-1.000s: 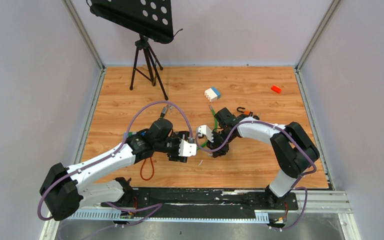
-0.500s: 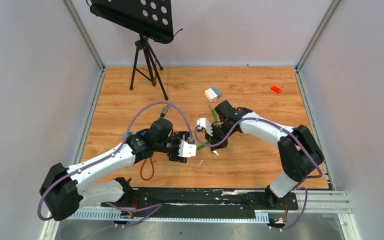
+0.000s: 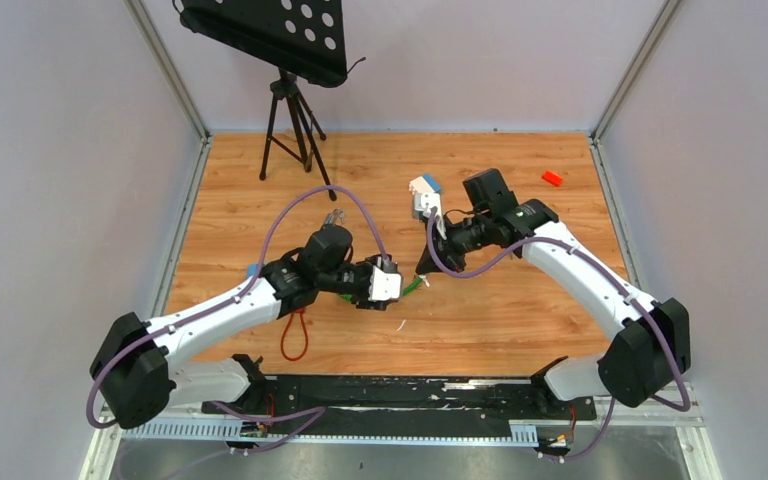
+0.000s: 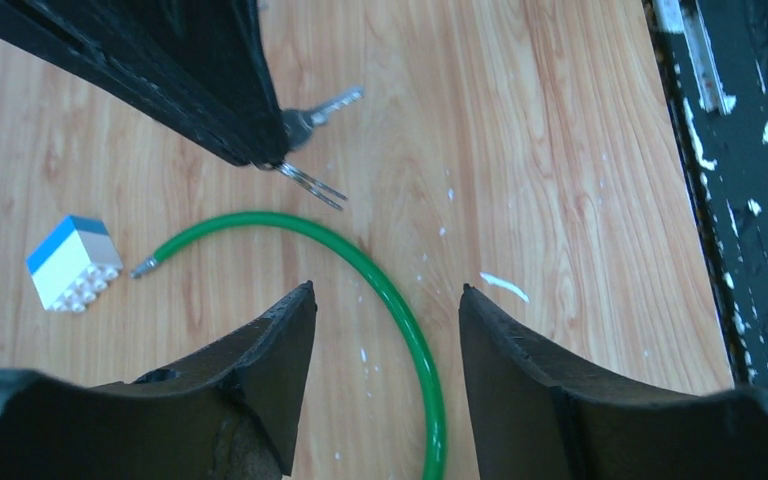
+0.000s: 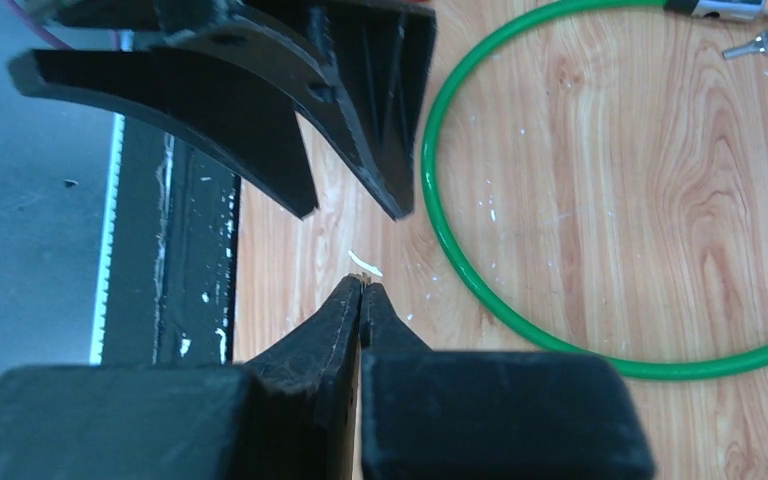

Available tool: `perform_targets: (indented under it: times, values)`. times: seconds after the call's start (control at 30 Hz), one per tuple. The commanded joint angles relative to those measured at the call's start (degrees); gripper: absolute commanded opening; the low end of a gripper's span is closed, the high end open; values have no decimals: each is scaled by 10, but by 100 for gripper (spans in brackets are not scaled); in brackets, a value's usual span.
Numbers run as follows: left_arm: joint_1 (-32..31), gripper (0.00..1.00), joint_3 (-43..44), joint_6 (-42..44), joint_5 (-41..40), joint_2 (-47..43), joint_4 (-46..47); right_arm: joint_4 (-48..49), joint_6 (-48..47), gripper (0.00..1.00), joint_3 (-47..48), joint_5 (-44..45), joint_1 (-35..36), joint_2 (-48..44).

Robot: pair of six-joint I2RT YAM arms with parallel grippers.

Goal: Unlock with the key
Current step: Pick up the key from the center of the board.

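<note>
The green cable [image 4: 427, 375] of the lock curves across the wood floor and runs well below my left gripper's [image 4: 385, 290] open fingers without touching them. In the top view that gripper [image 3: 406, 287] sits well above the cable [image 3: 412, 284]. My right gripper [image 5: 361, 285] is shut. In the left wrist view its black fingers [image 4: 210, 90] come in from the upper left with a silver key [image 4: 322, 105] sticking out at their tip. The lock body [image 5: 725, 8] lies at the cable's far end, a small key [image 5: 760, 42] beside it. From above, the right gripper [image 3: 424, 268] hangs just right of the left one.
A white and blue block [image 3: 424, 187] sits behind the grippers, near the cable's bare end [image 4: 145, 268]. A red brick [image 3: 552, 178] lies far right. A black tripod stand [image 3: 295, 110] is at the back left, a red loop [image 3: 293, 335] by the left arm, the black rail [image 3: 410, 390] along the near edge.
My right gripper has shut and swung up and back from the spot beside the left gripper, arm stretching out. The left arm shifted slightly right and its jaws narrowed a little.
</note>
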Motion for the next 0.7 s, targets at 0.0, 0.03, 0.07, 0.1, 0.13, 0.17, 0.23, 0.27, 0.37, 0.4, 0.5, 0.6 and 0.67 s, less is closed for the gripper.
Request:
perform_targets:
  times: [0.0, 0.03, 0.07, 0.1, 0.13, 0.17, 0.23, 0.27, 0.37, 0.4, 0.5, 0.6, 0.67]
  values:
    - [-1, 59, 28, -48, 32, 16, 89, 3, 32, 0, 24, -61, -7, -23]
    - [-1, 58, 31, -49, 36, 20, 94, 2, 33, 0, 25, -64, -7, -24]
    - [-1, 57, 35, -48, 38, 25, 96, 2, 34, 0, 25, -65, -8, -25]
    - [-1, 56, 39, -49, 42, 31, 97, 2, 35, 0, 24, -66, -9, -25]
    - [-1, 54, 44, -49, 47, 35, 97, 1, 35, 0, 23, -68, -9, -26]
    - [-1, 52, 48, -50, 52, 39, 97, 1, 35, 0, 22, -69, -9, -26]
    - [-1, 48, 57, -58, 61, 49, 97, 2, 34, 0, 21, -70, -10, -26]
    - [-1, 46, 60, -62, 66, 51, 97, 2, 35, 0, 20, -69, -10, -25]
    - [-1, 41, 66, -70, 79, 59, 114, 4, 35, 0, 19, -69, -11, -26]
    - [-1, 39, 68, -72, 81, 62, 114, 4, 35, 0, 18, -69, -12, -26]
    - [-1, 33, 71, -76, 89, 68, 113, 6, 35, 0, 15, -69, -13, -28]
    - [-1, 26, 75, -73, 91, 74, 104, 7, 34, 0, 13, -68, -15, -28]
    - [-1, 20, 79, -64, 90, 76, 87, 7, 33, 0, 12, -67, -16, -29]
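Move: The held key sticks out of the right gripper's closed tips, about 1 cm left of that hand's point and 1 cm below it. From the open left hand the same key is roughly 5 cm to the right, 2 cm ahead and 2 cm up. Well below, on the board, the green cable's near bend runs about 3 cm to the left hand's left and level with it, some 15 cm down; the white-blue block stands about 20 cm ahead and 6 cm right, 14 cm down. Bringing the left hand some 4 cm to the right and 3 cm up, towards the key in the right fingertips, its own fingertips tilting slightly upward while the fingers close from over half open to about a quarter, one on each side of the key's protruding end. The right hand keeps its shut grip, rising just 1.5 cm with a slight draw back before holding nearly still. ##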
